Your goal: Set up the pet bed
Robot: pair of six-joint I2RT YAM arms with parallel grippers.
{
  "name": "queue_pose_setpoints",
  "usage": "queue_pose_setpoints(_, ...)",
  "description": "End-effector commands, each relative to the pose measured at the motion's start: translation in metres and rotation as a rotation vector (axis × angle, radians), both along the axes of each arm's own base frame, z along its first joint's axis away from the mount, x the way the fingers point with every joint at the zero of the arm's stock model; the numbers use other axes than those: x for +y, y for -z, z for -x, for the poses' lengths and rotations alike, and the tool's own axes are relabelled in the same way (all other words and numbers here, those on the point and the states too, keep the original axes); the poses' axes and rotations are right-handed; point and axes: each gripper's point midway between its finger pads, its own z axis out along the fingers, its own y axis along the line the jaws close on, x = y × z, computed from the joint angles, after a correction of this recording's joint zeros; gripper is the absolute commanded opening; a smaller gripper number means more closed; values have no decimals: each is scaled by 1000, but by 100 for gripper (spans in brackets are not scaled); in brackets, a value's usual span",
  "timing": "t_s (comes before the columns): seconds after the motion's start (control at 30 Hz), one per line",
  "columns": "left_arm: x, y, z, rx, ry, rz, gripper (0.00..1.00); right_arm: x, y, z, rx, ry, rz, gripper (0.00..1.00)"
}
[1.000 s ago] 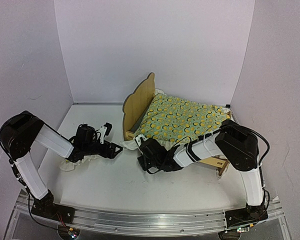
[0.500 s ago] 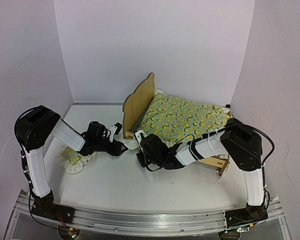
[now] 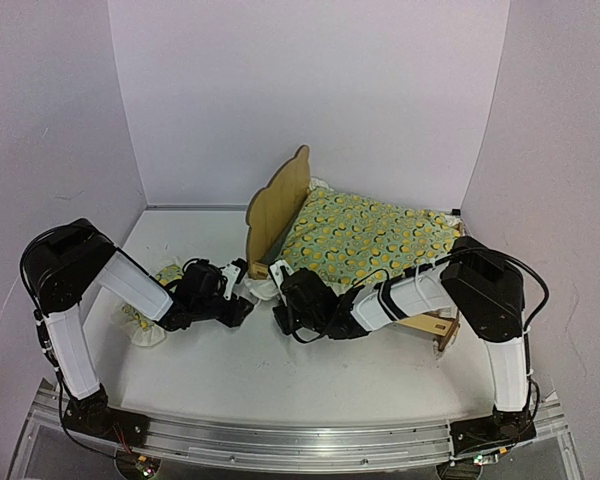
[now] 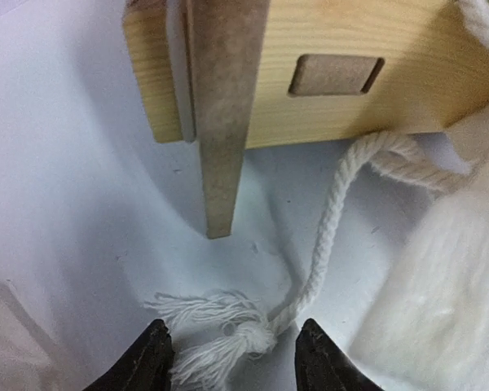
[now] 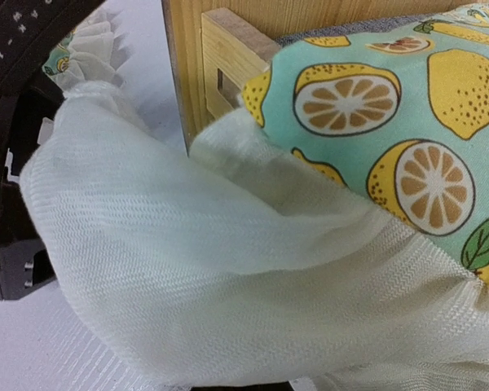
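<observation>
The pet bed (image 3: 275,205), light plywood with a rounded headboard, stands at the back right with the lemon-patterned quilt (image 3: 365,238) spread over it. My left gripper (image 3: 242,285) is low at the bed's near-left corner. In the left wrist view my left gripper (image 4: 236,354) is open, with the knotted tassel (image 4: 228,330) of a white cord (image 4: 334,220) lying between its fingertips, below the wooden frame (image 4: 350,73). My right gripper (image 3: 280,300) is at the quilt's near corner. Its jaws are hidden under the white ruffle (image 5: 228,269), on which it is shut.
The small matching pillow (image 3: 165,273) lies on the white table to the left, behind my left arm. Purple walls close in the back and both sides. The two grippers are close together at the bed's corner.
My left arm has left the pillow and moved slightly lower at the bed's corner, its jaws narrowing around the cord's tassel. My right gripper has stayed nearly in place with the ruffle.
</observation>
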Motion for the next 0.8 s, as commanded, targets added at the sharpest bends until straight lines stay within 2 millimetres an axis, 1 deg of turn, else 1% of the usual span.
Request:
queue_pose_setpoints(0.0,25,18,2,6,-115,-106,46,7,-33,-5,-53,-3,-68,0)
queue_pose_setpoints(0.07,28,19,3,-8,-138,-114,37,7,-33,-6,-55,1,-66,0)
queue_pose_setpoints(0.13,29,15,4,-28,-158,-111,27,7,-33,-6,-56,5,-67,0)
queue_pose_setpoints(0.2,28,6,6,-53,-169,-94,13,7,-30,-6,-49,3,-69,0)
queue_pose_setpoints(0.27,29,-6,5,-83,-185,-64,1,6,-26,-5,-42,6,-65,0)
queue_pose_setpoints(0.3,30,-13,5,-100,-189,-50,0,6,-24,-5,-40,6,-63,0)
queue_pose_setpoints(0.4,32,-49,2,-182,-204,11,0,6,-19,-5,-34,9,-57,0)
queue_pose_setpoints(0.47,39,-73,-1,-251,-249,56,0,9,-19,-5,-30,3,-63,0)
queue_pose_setpoints(0.57,43,-103,0,-326,-257,110,0,11,-20,-5,-26,-3,-72,0)
queue_pose_setpoints(0.7,52,-123,3,-361,-281,149,0,10,-23,-4,-29,-3,-75,0)
queue_pose_setpoints(0.77,63,-129,5,-376,-330,156,0,9,-25,-3,-29,-4,-79,0)
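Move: The frayed knot at the end of the white cord lies almost between my left hand's open fingers, about 1 cm ahead, 1 cm left and 1 cm below. The headboard leg's foot stands some 7 cm ahead and 3 cm right, the gathered white ruffle roughly 4 cm ahead and 6 cm right, the small cushion about 17 cm left and 4 cm ahead. From my right hand the knot is some 9 cm left, 2 cm ahead and 3 cm lower. I ease my left hand about 2 cm left, low over the table, while shutting the fingers on the cord's knotted end. Keeping that pinch, I pull up about 10 cm and a few more to the left, away from the headboard leg, the wrist swinging some 15 degrees counter-clockwise and the fingertips tipping up. My right hand stays shut and still at the ruffle. ##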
